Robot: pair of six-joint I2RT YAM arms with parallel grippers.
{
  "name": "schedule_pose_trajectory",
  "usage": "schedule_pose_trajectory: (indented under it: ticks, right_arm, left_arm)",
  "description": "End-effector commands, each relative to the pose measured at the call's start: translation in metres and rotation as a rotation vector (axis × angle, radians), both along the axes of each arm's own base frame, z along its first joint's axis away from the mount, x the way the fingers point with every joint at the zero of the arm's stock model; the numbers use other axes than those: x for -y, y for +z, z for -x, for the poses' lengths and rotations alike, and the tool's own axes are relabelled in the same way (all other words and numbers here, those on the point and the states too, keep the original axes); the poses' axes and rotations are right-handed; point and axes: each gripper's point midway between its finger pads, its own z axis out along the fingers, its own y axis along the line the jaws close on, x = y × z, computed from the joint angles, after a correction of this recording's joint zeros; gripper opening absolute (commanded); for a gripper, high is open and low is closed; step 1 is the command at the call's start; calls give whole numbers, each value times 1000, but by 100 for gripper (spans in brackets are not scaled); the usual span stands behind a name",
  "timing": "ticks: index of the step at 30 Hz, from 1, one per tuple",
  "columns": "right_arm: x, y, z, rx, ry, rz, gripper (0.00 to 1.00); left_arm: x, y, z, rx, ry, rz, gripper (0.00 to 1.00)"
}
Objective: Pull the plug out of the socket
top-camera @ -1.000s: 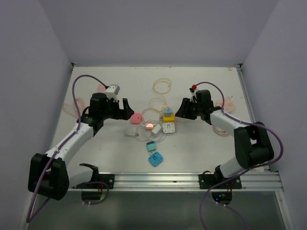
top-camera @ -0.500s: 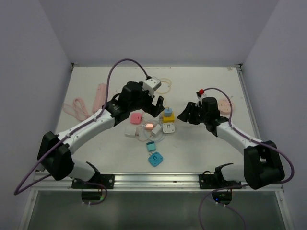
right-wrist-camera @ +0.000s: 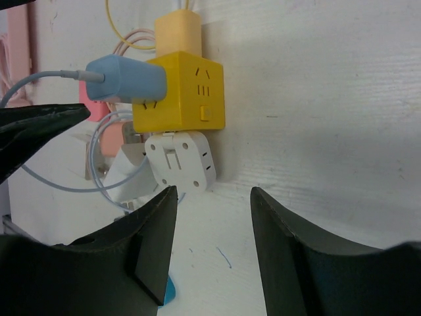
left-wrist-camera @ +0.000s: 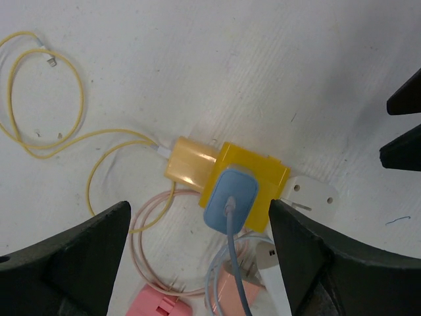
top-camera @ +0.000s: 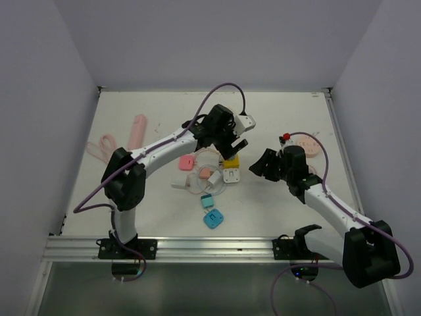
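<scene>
The socket is a yellow cube [left-wrist-camera: 253, 172], standing mid-table [top-camera: 231, 162]. A blue plug [left-wrist-camera: 229, 201] with a pale blue cord sits in its top face, and in the right wrist view the blue plug [right-wrist-camera: 125, 78] sticks out of the cube [right-wrist-camera: 187, 89]. A pale yellow plug [left-wrist-camera: 191, 164] is in another face. My left gripper [left-wrist-camera: 198, 207] hovers open above the blue plug [top-camera: 234, 146], a finger on each side and clear of it. My right gripper [right-wrist-camera: 214, 194] is open and empty, low to the right of the cube [top-camera: 263, 164].
A white adapter [right-wrist-camera: 179, 161] lies against the cube. A pink plug [top-camera: 187, 162], a white plug [top-camera: 179, 185] and two blue ones [top-camera: 213, 218] lie around it among looped cables. Pink cables [top-camera: 105, 146] lie far left and another [top-camera: 309, 143] at the right.
My left arm has swung from the left side of the table across to above the yellow socket. My right gripper has drawn back a little to the right and opened slightly wider.
</scene>
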Motion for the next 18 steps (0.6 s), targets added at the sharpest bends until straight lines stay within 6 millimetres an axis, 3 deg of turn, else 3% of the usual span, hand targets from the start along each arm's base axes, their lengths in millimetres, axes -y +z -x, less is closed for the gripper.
schedule_pose_trajectory:
  ticks: [1, 8, 18]
  right_arm:
    - [8, 3, 2, 2, -45, 7, 53]
    - [11, 5, 6, 1, -51, 18, 53]
    - [11, 4, 7, 2, -50, 19, 53]
  left_arm:
    - [3, -7, 4, 10, -79, -119, 89]
    - [9, -34, 1, -3, -107, -222, 82]
    - [6, -48, -2, -19, -105, -270, 65]
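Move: The blue plug stands in the top of the yellow socket about 6 cm below my left hand and about 1 cm back. The yellow socket is right beneath it. From the socket, the orange adapter is some 4 cm farther out, and the white socket lies about 5 cm nearer me. The white cube is roughly 6 cm to the left of my left hand and 7 cm back. From my right hand the blue plug is some 9 cm left, 5 cm ahead and a little lower. I sink my left hand about 5 cm, almost straight down onto the blue plug, easing to a stop with one finger on either side of it. On the way I tip the wrist some 15 degrees so the fingers point more steeply down, and bring them partly together from wide open; a grip can't be seen yet. ##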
